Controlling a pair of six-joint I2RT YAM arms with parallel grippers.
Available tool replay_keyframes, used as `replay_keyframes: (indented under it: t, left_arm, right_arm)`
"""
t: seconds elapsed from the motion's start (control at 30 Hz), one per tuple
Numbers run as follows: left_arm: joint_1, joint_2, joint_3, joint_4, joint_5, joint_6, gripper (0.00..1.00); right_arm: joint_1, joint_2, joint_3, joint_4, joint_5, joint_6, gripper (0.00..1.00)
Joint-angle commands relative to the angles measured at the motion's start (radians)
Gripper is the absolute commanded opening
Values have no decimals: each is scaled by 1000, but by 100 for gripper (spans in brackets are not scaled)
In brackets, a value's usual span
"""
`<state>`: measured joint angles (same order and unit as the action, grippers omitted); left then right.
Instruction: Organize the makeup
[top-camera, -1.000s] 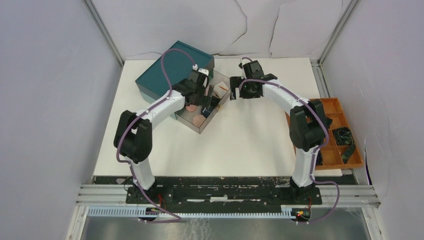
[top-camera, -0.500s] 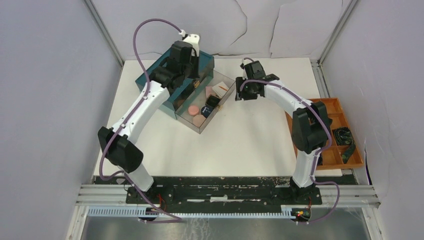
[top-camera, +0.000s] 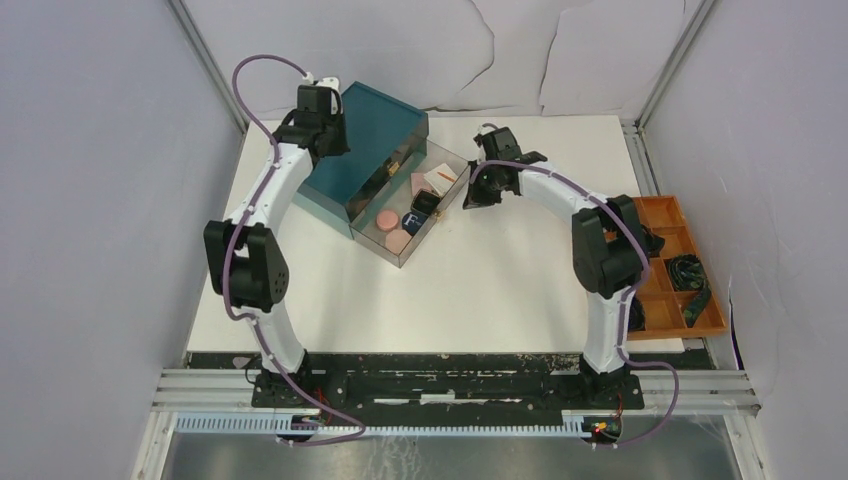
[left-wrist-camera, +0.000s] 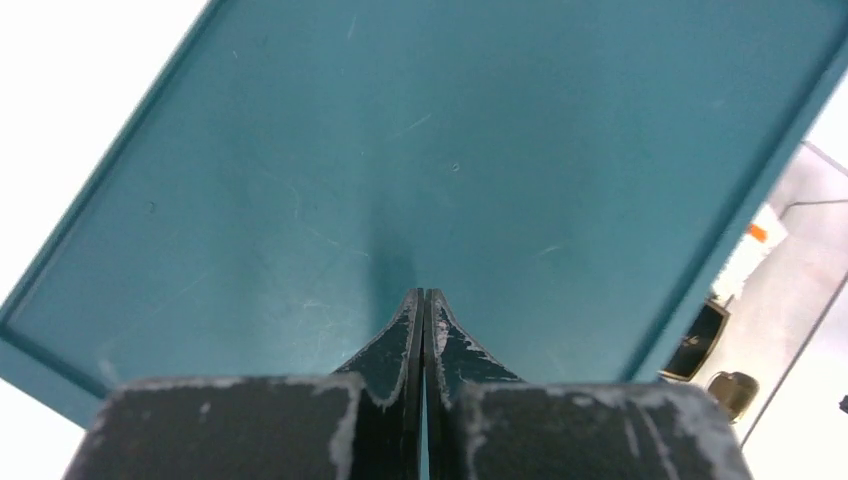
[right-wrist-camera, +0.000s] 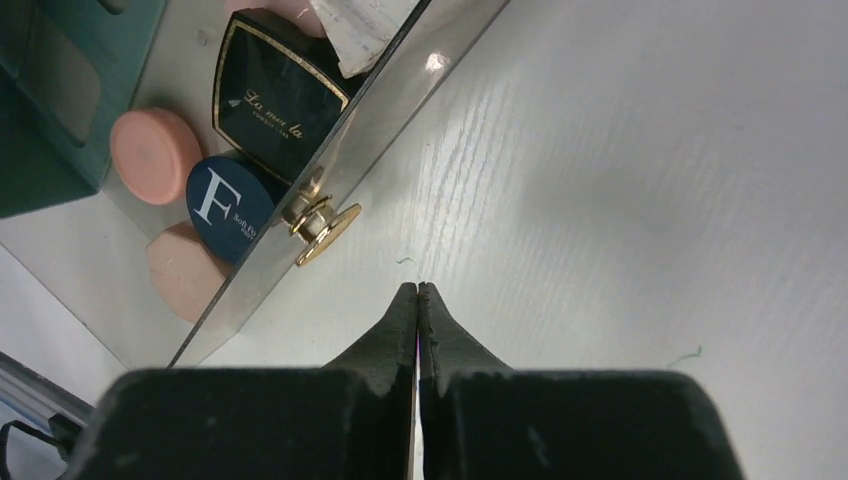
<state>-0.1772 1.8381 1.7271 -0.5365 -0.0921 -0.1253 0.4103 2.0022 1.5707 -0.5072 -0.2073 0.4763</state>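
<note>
The makeup lies in a clear drawer (top-camera: 441, 221) pulled out of the teal box (top-camera: 365, 140). In it are a pink disc (top-camera: 387, 219), a dark-blue "F" tin (top-camera: 411, 220), a beige disc (top-camera: 398, 241), a black compact (top-camera: 427, 203), a pink square (top-camera: 420, 184) and a white pad (top-camera: 441, 178). My left gripper (left-wrist-camera: 422, 293) is shut and empty, over the teal box top (left-wrist-camera: 400, 150). Also shut and empty, my right gripper (right-wrist-camera: 417, 288) hovers over the table just outside the drawer front (right-wrist-camera: 330, 180), near its gold knob (right-wrist-camera: 320, 225). The right wrist view shows the F tin (right-wrist-camera: 225, 205) and the compact (right-wrist-camera: 275, 95).
An orange compartment tray (top-camera: 665, 215) holding dark rolled bundles (top-camera: 690, 275) sits at the table's right edge, beside the right arm's elbow. Grey walls close in the table on the left, right and back.
My left arm has swung from over the drawer to the back-left above the box top, and its jaws have shut. My right gripper has shut and dipped slightly toward the drawer front.
</note>
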Motion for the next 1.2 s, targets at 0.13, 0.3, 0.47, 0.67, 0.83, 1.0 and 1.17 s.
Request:
replay_keyframes:
  t: [0.13, 0.3, 0.47, 0.67, 0.83, 1.0, 1.17]
  left_arm:
    - [23, 17, -72, 78, 58, 43, 3]
    - [33, 12, -117, 90, 75, 29, 3]
    - [33, -1, -172, 112, 98, 12, 3]
    - [34, -13, -241, 137, 115, -8, 3]
    - [33, -19, -296, 152, 145, -24, 3]
    - [34, -40, -351, 176, 144, -28, 3]
    - [34, -43, -357, 179, 147, -28, 3]
  right_arm:
    - [29, 118, 83, 100, -60, 126, 1]
    - [53, 162, 118, 142, -63, 161, 1]
    - [75, 236, 238, 168, -84, 191, 0]
    - [101, 324, 379, 221, -131, 255, 1]
    - [117, 384, 462, 263, -154, 325, 1]
    - [135, 454, 546, 306, -169, 383, 0]
    - [144, 516, 611, 392, -167, 465, 1]
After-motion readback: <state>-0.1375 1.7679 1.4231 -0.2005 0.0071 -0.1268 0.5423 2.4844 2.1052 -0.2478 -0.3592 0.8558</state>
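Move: The open lower drawer is to be shut: its front knob lies about 7 cm left of the right hand, 1 cm back and 5 cm below. Inside, the black box is some 12 cm left and 2 ahead of the hand, the white card 8 left and 8 ahead. The cabinet top's middle is about 2 cm right of the left hand, level fore and aft, 4 below; from that hand the knob is roughly 31 cm right, 17 back and 17 below. The drawer's front is pushed towards the cabinet by the right hand's shut fingertips, meeting it near the knob: the hand first sinks about 4.5 cm, then sweeps left and forward, ending some 17 cm left and 8 forward, rising again while its fingers swing about 25 degrees out to the left. The left hand, also shut, drops 3.5 cm onto the cabinet top and stays there, tipping only slightly. ##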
